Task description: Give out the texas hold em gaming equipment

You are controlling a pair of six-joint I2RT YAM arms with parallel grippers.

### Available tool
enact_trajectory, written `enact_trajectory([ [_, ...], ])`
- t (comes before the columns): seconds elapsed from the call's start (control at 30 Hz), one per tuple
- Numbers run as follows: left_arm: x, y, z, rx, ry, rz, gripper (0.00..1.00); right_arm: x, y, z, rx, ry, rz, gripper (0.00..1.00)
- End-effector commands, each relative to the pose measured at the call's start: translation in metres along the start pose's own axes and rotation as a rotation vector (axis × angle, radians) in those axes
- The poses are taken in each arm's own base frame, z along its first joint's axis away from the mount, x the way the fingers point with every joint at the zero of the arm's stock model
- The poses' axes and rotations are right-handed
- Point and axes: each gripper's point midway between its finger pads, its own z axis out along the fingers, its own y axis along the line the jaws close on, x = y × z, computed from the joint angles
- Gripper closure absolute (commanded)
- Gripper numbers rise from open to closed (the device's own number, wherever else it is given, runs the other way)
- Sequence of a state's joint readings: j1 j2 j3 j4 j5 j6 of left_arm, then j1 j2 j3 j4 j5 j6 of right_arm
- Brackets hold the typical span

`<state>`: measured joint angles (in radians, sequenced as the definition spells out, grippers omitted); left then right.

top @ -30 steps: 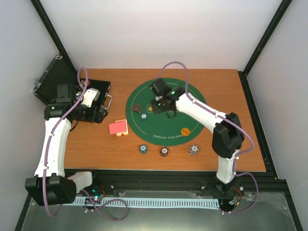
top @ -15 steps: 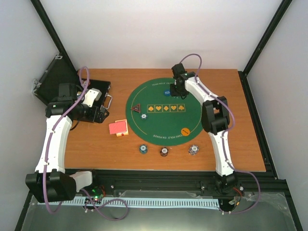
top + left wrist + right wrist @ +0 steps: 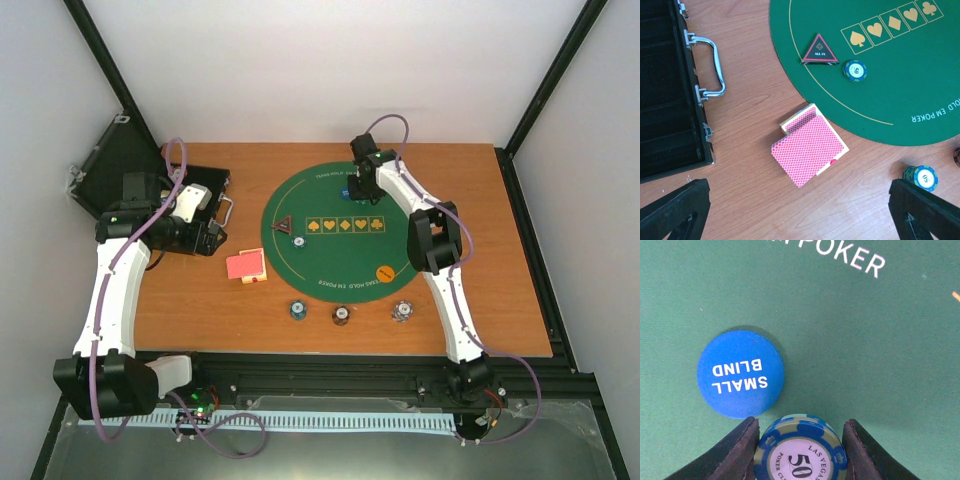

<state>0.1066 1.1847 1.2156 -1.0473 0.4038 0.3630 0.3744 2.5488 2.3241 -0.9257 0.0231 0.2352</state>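
Observation:
My right gripper (image 3: 801, 424) is shut on a blue-rimmed poker chip (image 3: 800, 451) marked 50, held flat just above the green mat, right next to the blue SMALL BLIND button (image 3: 740, 373). In the top view that gripper (image 3: 358, 185) is at the mat's far edge. My left gripper (image 3: 800, 210) hangs open above bare wood, with the red-backed cards (image 3: 809, 145) lying just ahead of it. The dark triangular ALL IN marker (image 3: 819, 50) and a chip (image 3: 854, 70) sit on the mat's left side. An orange button (image 3: 383, 271) lies at its near right.
The round green felt mat (image 3: 330, 270) fills the table's middle. The black hinged case (image 3: 110, 180) lies open at the far left, its metal handle (image 3: 715, 65) toward the mat. Three chip stacks (image 3: 297, 309) (image 3: 341, 315) (image 3: 402, 312) stand in a row near the front edge.
My right arm has swung from the middle of the mat out to its far edge, carrying the chip to beside the blue button. The left arm has hardly moved.

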Motion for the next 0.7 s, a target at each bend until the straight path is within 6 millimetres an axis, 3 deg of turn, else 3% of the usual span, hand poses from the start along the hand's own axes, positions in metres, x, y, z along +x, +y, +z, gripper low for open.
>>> enact_trajectory([
  [0.0,-0.004,0.002,-0.005,-0.013,-0.013,0.023,0.00,0.004,-0.004,0.011,0.017,0.021,0.009,0.79],
  [0.1,-0.003,0.001,-0.006,-0.017,-0.019,0.029,0.00,0.008,-0.004,0.013,0.018,0.036,0.009,0.74],
  [0.27,-0.004,0.001,-0.006,-0.010,-0.013,0.017,0.00,0.002,-0.003,-0.002,0.015,0.018,0.012,0.47],
  [0.4,-0.005,0.000,-0.008,-0.007,-0.019,0.011,0.00,-0.014,-0.003,-0.038,0.012,-0.039,0.013,0.34],
  [0.5,-0.005,-0.002,-0.010,-0.006,-0.023,0.007,0.00,-0.020,0.002,-0.072,0.004,-0.064,0.014,0.33],
  [0.6,-0.006,-0.003,-0.011,-0.006,-0.025,0.008,0.00,-0.005,0.018,-0.101,0.002,-0.071,-0.013,0.32],
  [0.67,-0.006,-0.002,-0.012,-0.007,-0.026,0.008,0.00,0.019,0.041,-0.118,-0.005,-0.079,-0.062,0.28],
])
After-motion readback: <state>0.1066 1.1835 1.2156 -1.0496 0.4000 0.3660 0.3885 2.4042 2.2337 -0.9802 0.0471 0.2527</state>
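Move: Held in the right gripper is the 50 chip. Its spot on the mat is straight below the right hand, about 2 cm down. The Small Blind disc lies roughly 4 cm left and 2 cm ahead of that hand; the row of card boxes is centred some 7 cm back and 5 cm left of it, both about 3 cm lower. From the left hand the chip's spot is about 26 cm ahead, 42 cm right and 21 cm down. Lower the right gripper about 1.5 cm nearly straight down beside the Small Blind disc, with the 50 chip still pinched, and set it on the mat. Stay there while the fingers open and let go of the chip, then lift away some 6 cm, drifting back about 2 cm towards the card boxes, the fingers held open. ##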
